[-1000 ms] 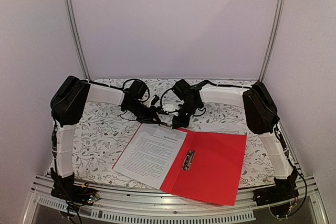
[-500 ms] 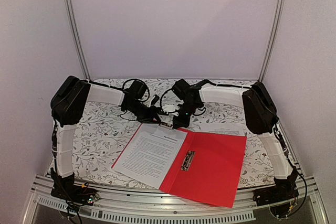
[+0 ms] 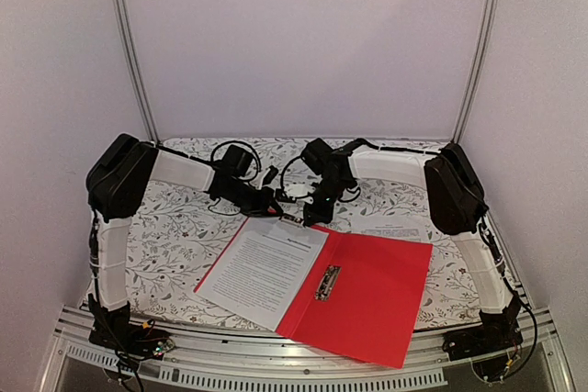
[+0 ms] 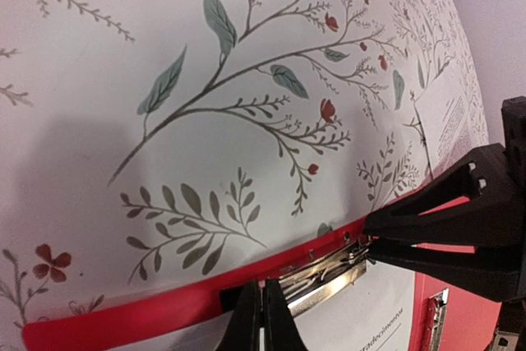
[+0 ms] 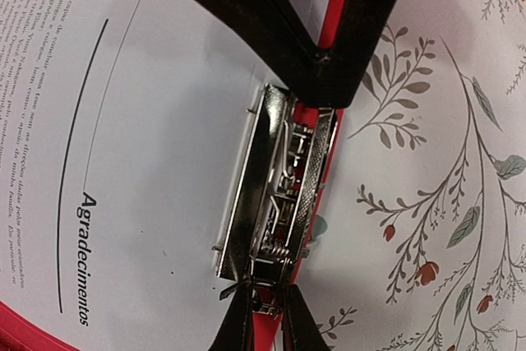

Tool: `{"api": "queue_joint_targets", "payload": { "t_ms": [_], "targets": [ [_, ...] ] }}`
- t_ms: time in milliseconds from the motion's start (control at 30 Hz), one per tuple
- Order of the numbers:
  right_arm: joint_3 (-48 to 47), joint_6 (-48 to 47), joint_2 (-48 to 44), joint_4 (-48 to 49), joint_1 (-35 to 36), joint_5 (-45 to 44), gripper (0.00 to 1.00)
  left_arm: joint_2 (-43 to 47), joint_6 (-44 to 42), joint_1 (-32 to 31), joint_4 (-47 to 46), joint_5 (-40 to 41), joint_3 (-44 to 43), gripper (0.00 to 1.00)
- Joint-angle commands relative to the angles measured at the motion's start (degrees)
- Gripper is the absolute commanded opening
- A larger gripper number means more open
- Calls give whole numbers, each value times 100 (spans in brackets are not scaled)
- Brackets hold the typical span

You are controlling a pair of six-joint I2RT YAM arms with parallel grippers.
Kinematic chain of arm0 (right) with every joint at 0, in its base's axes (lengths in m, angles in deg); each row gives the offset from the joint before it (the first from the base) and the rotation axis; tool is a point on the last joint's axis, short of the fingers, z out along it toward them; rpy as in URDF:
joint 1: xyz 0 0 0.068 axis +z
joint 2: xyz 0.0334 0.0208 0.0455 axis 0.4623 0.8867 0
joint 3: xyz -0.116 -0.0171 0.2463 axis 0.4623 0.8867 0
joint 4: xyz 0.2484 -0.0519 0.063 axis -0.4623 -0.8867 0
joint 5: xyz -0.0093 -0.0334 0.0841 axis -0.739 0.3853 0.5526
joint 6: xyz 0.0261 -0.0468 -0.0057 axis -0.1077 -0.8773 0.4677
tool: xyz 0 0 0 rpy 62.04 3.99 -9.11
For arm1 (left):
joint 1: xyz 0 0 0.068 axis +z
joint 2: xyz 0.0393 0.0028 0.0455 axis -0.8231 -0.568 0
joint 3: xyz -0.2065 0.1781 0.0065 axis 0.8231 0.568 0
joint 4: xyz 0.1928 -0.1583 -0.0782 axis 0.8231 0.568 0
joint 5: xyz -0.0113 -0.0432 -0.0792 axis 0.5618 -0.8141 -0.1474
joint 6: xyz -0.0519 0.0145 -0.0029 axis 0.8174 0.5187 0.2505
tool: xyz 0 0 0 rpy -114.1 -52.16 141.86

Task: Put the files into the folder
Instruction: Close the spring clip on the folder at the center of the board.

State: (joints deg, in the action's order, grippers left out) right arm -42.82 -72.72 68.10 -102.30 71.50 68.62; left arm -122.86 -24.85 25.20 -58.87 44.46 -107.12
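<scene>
The red folder (image 3: pixel 377 291) lies open on the floral table, and the files (image 3: pixel 262 268), white printed sheets, rest on its left half. A metal clip (image 3: pixel 292 220) sits on the top edge of that half. My left gripper (image 3: pixel 271 201) is shut, its tips (image 4: pixel 263 318) down at the folder's red edge (image 4: pixel 123 318) beside the clip (image 4: pixel 329 273). My right gripper (image 3: pixel 312 213) is shut on the other end of the clip (image 5: pixel 275 195), one finger on each side (image 5: pixel 263 318). The top sheet (image 5: pixel 148 121) lies under the clip's bar.
A second metal clip (image 3: pixel 328 282) lies along the folder's spine. Another printed sheet (image 3: pixel 390 227) lies on the cloth behind the folder's right half. Both arms arch in from the sides and meet at the folder's far edge. The frame rail (image 3: pixel 276 355) runs along the near edge.
The folder's near right corner has slid slightly toward the near edge. Both grippers stay at the clip, almost unmoved.
</scene>
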Motion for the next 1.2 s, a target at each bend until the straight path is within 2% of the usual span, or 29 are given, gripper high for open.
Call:
{"api": "queue_joint_targets", "payload": {
  "t_ms": [0,700,867,1167],
  "targets": [
    [159,-101,419,-554,142,-78,0,-151,18,-79,370,31,366,0],
    [-99,-274,550,-796,136,-181,0,411,63,-65,20,-341,848,0],
    [-164,-285,581,-824,132,-177,0,450,65,-67,-18,-384,889,6],
    [-258,-309,625,-843,112,-190,0,687,28,-42,-77,-343,1051,26]
  ]
}}
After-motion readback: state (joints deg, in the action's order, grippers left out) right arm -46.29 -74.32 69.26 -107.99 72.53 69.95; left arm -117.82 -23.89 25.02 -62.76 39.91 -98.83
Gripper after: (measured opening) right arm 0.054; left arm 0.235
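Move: Just to the right of the left hand, the spring clip's middle lies about 3 cm off and 1 cm nearer the base, a shade below the closed fingertips. From the right hand, at the clip's right end, that middle is roughly 4 cm left and 1 cm ahead. Of the clip, the printed file is centred some 15 cm back and 7 cm left, the spine fastener some 19 cm back and 9 cm right. Drawing back over the spring clip, the left hand goes a little over 3 cm from the clip's far plate towards the near one, easing up slightly; late on, its shut fingers part to about a quarter open. The right hand keeps its pinch on the clip's right end and drags it about 1.5 cm back, then stays there. ##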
